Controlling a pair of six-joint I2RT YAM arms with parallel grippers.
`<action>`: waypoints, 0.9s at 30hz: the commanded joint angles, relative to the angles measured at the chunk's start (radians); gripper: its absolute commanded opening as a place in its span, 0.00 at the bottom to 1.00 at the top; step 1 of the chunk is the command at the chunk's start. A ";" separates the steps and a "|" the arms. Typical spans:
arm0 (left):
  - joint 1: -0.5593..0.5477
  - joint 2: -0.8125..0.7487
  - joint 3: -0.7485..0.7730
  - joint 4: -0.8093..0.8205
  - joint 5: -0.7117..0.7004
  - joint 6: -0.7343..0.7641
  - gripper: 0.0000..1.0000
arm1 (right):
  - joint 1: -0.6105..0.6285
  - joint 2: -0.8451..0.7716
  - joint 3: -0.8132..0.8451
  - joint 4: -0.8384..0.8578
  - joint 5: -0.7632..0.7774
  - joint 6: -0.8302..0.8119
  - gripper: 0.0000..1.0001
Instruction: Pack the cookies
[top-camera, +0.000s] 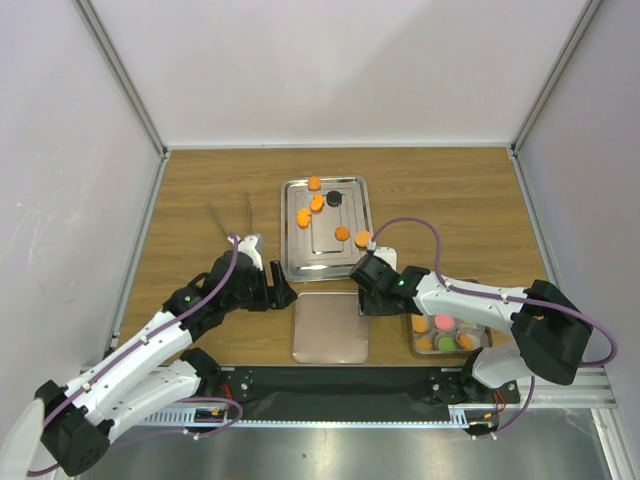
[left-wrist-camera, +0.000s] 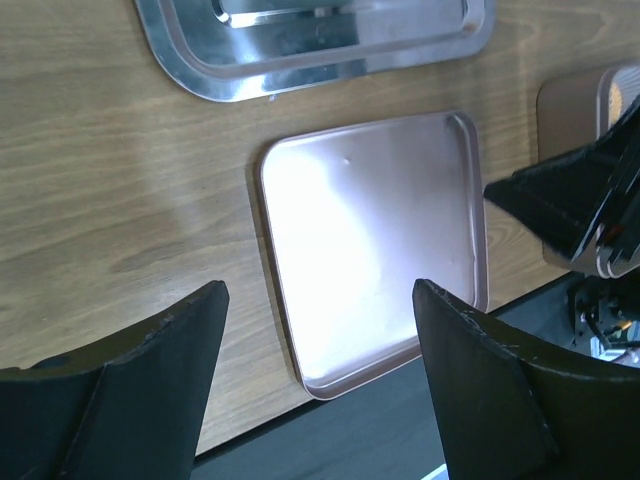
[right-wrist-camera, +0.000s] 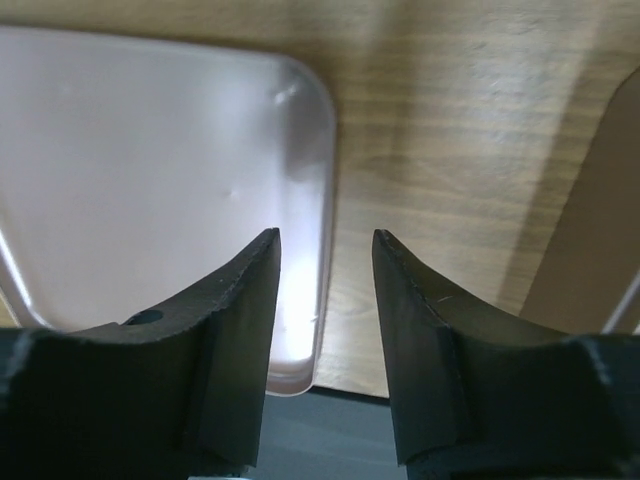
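Several orange cookies (top-camera: 317, 203) and one black cookie (top-camera: 334, 198) lie on the silver tray (top-camera: 352, 190). More cookies, pink (top-camera: 444, 322), green and orange, sit in the small box (top-camera: 415, 348) at the right. Between the arms lies a flat pink lid (top-camera: 330, 327) (left-wrist-camera: 380, 230) (right-wrist-camera: 150, 180). My left gripper (top-camera: 283, 295) (left-wrist-camera: 320, 285) hangs open and wide over the lid's left edge. My right gripper (top-camera: 368, 300) (right-wrist-camera: 326, 233) is open with a narrow gap, and the lid's right rim lies below between its fingers. Neither holds anything.
Two thin dark sticks (top-camera: 230, 215) lie on the wood left of the silver tray (left-wrist-camera: 300, 70). The box (left-wrist-camera: 575, 100) stands close to the lid's right side. The table's black front rail (top-camera: 330, 385) runs just below the lid. White walls enclose the table.
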 joint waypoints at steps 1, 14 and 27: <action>-0.028 0.015 -0.019 0.094 -0.022 -0.037 0.80 | -0.035 -0.028 -0.021 0.046 -0.007 -0.059 0.47; -0.097 0.039 -0.050 0.124 -0.051 -0.034 0.80 | -0.054 0.021 -0.037 0.140 -0.069 -0.110 0.42; -0.100 0.027 -0.087 0.138 -0.034 -0.029 0.79 | -0.055 0.079 -0.046 0.192 -0.079 -0.110 0.21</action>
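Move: The lid lies flat on the table under both hands. The right hand hangs about over its right rim, with the lid's middle some 9 cm left, 2 cm back and 4 cm below; the cookie box is about 18 cm to this hand's right, level with it, and the baking tray's middle about 20 cm ahead and 9 cm left. From the left hand, the lid's middle is roughly 9 cm right, 4 cm back and 11 cm below. The right hand drifts about 1 cm right, then back left by some 2 cm and slightly forward, sinking about 2.5 cm in all, mostly late, onto the lid's right rim while its fingers narrow from half open to about a quarter, one on either side of the rim. The left hand, fingers still wide open, eases about 2 cm down and 1.5 cm to the right, towards the lid's left edge, still well above it. ##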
